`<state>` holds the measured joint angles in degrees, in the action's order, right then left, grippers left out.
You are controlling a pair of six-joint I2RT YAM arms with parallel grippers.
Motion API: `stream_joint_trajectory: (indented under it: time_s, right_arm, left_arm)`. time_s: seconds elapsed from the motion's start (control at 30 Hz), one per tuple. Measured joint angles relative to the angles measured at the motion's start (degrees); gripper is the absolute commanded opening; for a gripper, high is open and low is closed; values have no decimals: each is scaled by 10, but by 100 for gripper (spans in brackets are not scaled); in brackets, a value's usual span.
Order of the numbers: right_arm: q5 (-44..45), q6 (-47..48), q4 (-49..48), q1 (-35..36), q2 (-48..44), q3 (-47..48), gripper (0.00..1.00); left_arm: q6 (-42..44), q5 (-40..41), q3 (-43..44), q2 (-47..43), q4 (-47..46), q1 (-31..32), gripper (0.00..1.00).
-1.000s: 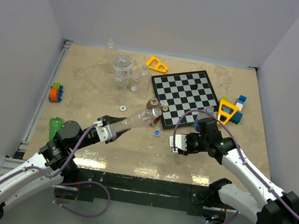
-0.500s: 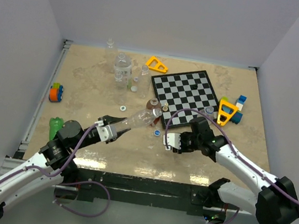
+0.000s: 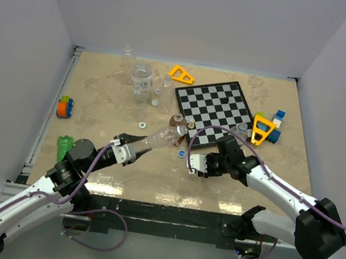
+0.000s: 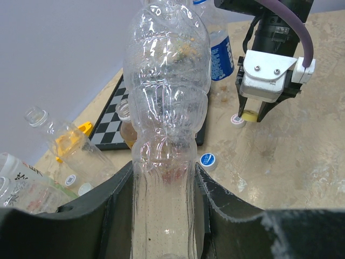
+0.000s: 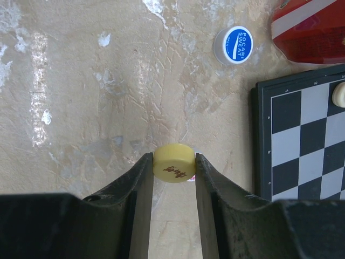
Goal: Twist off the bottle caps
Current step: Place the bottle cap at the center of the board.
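My left gripper [image 3: 133, 149] is shut on a clear ribbed bottle [image 3: 159, 139], held tilted above the table with its far end toward the chessboard. In the left wrist view this bottle [image 4: 167, 108] fills the middle between the fingers [image 4: 116, 199], and its mouth is cut off at the top. My right gripper [image 3: 192, 164] hangs low over the table, shut on a yellow cap [image 5: 173, 163]. A blue cap [image 5: 236, 45] lies loose on the table just beyond it. A blue-labelled bottle [image 4: 218, 48] and an amber bottle [image 3: 176, 120] are near the board's corner.
A chessboard [image 3: 214, 109] lies right of centre. Clear bottles [image 3: 141, 80] stand at the back, with white caps [image 3: 142, 125] loose near them. A green bottle [image 3: 63, 146] lies at the left edge beside a small toy [image 3: 65, 107]. An orange triangle and blue blocks [image 3: 279, 118] sit at the right.
My right gripper has slid leftward across the table with the yellow cap in it. The left arm and its bottle have not moved.
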<state>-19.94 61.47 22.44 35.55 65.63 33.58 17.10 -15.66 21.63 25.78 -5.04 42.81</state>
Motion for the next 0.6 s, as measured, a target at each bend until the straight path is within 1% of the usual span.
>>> stream_joint_trajectory:
  time_s: [0.13, 0.27, 0.4, 0.6]
  right_arm:
    - [0, -2, -3, 2, 8, 0, 39]
    - [2, -6, -3, 3, 12, 0, 47]
    - [6, -9, -2, 5, 12, 0, 53]
    - [6, -11, 7, 5, 6, 4, 56]
  left_arm:
    - [0, 0, 0, 1, 0, 0, 0]
    - [0, 0, 0, 1, 0, 0, 0]
    - [0, 0, 0, 2, 0, 0, 0]
    - [0, 0, 0, 2, 0, 0, 0]
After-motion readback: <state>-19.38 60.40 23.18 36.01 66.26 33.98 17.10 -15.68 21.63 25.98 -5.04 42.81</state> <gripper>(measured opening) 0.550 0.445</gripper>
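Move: Just beneath the right hand, whose fingertips still hold the yellow cap, the white cap lies on the table about 2 cm ahead, 1 cm to the left and 2 cm lower. The blue cap lies some 10 cm to the left of that white cap and about 1 cm farther out; the chessboard's middle is roughly 22 cm straight ahead of the hand. From the left hand the white cap is about 5 cm ahead, 23 cm to the right and 20 cm below. Opening its fingers beside the white cap, the right hand lets go of the yellow cap low over the table, by the near edge of the white cap. It stays almost in place, sinking only about half a centimetre at first and easing up slightly at the end, with no real wrist turn. The left hand holds still and keeps its grip on the clear bottle. ##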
